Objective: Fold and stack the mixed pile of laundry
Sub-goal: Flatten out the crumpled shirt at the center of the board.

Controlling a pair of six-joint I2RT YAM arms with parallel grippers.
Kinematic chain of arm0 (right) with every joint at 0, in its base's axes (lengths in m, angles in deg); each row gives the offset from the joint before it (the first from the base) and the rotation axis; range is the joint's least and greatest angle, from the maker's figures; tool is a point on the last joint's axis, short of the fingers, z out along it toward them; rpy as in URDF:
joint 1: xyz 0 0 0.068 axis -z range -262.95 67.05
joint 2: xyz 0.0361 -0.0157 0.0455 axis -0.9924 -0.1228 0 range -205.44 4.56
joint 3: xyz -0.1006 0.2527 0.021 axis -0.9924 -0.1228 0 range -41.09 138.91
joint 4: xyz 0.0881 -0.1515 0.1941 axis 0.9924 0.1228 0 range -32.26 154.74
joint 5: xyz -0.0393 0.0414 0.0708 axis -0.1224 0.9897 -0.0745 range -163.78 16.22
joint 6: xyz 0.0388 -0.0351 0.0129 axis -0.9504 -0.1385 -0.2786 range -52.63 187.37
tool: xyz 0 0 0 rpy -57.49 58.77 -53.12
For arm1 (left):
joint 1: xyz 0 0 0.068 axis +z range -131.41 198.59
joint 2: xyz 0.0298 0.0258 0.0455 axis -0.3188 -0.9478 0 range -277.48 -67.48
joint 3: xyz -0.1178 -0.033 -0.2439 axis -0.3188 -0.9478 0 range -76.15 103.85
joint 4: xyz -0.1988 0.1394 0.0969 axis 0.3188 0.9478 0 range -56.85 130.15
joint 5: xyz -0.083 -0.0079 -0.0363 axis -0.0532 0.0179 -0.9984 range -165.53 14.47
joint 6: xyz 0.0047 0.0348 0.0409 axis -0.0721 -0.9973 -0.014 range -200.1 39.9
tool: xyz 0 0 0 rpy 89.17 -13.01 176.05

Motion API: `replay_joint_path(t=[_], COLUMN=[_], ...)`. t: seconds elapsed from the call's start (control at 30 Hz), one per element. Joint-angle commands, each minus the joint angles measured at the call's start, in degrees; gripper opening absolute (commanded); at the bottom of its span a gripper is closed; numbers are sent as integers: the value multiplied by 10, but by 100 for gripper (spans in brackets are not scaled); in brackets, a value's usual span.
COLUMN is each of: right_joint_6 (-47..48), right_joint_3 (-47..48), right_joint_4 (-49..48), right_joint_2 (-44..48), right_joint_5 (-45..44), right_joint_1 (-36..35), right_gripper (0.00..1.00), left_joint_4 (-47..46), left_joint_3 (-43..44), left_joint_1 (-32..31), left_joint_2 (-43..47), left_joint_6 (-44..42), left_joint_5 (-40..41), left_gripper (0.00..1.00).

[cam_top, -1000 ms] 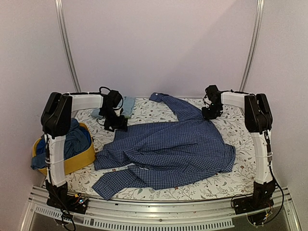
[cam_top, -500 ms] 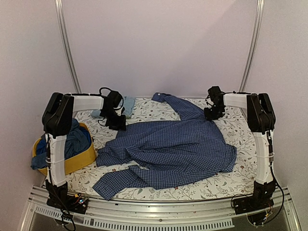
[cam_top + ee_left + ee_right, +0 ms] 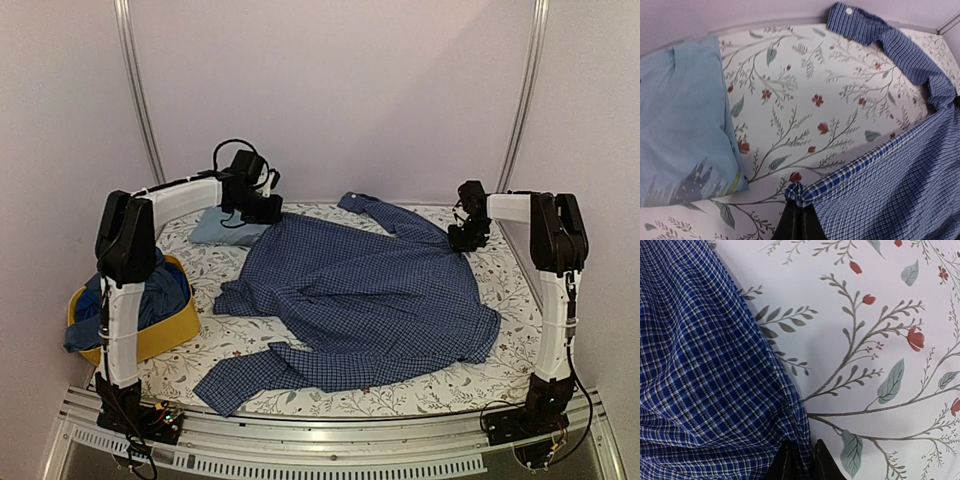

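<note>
The navy-and-white checked shirt [image 3: 370, 300] lies spread over the middle of the table, stretched between both grippers. My left gripper [image 3: 268, 210] is at the back left, raised a little, shut on a bunched corner of the shirt's edge [image 3: 799, 192]. At the back right, my right gripper [image 3: 462, 238] is shut on the shirt's other edge [image 3: 802, 440]. One sleeve [image 3: 240, 375] trails to the front left and the other [image 3: 365, 205] reaches toward the back wall. A folded light blue T-shirt [image 3: 222, 228] with a print [image 3: 695, 182] lies at the back left, just beside my left gripper.
A yellow fabric basket [image 3: 170, 338] stands at the left edge with darker blue clothes [image 3: 160, 290] in it. The floral table cover [image 3: 445, 385] shows bare along the front and right. The back wall is close behind both grippers.
My left gripper has shut on the shirt's edge and carried it up and toward the back. My right gripper moved right with its edge. The shirt now lies flatter and wider.
</note>
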Motion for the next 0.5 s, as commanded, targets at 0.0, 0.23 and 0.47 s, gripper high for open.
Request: replay_joint_path(t=[0.0, 0.23, 0.47], right_joint_6=[5, 8, 3], right_joint_3=[21, 264, 279], right_joint_4=[77, 140, 145], right_joint_2=[-59, -164, -94], right_joint_5=[-31, -23, 21], right_joint_1=[35, 42, 42], right_gripper=[15, 18, 66], left_joint_4=[-61, -102, -20], left_joint_3=[103, 258, 256], left_joint_1=[-1, 1, 2], left_joint_2=[-46, -165, -104], left_joint_6=[-12, -4, -17], left_joint_5=[44, 102, 116], left_gripper=[0, 32, 84])
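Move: Each hand pinches a far corner of the crumpled checked shirt. The left's corner is bound for the board near the back wall, about 14 cm ahead, 2 cm right and 9 cm below; the folded light-blue shirt lies some 8 cm ahead and 15 cm left of this hand, the shirt's cuff about 18 cm ahead and 23 cm right. The right's spot is roughly 7 cm ahead and 4 cm right, 1 cm below; from it the cuff is about 18 cm ahead, 32 cm left. The left arm flicks its pinched corner forward about 11 cm towards the back wall, first rising some 8 cm and veering slightly right, then sinking by more than half that, while the fingers tip up nearly 20 degrees and spring open on the way down to let go of the cloth. The right hand, skimming low over the board, draws its edge of the shirt about 7 cm forward and 4 cm to the right, then opens too and releases it as both arms come to a halt. ##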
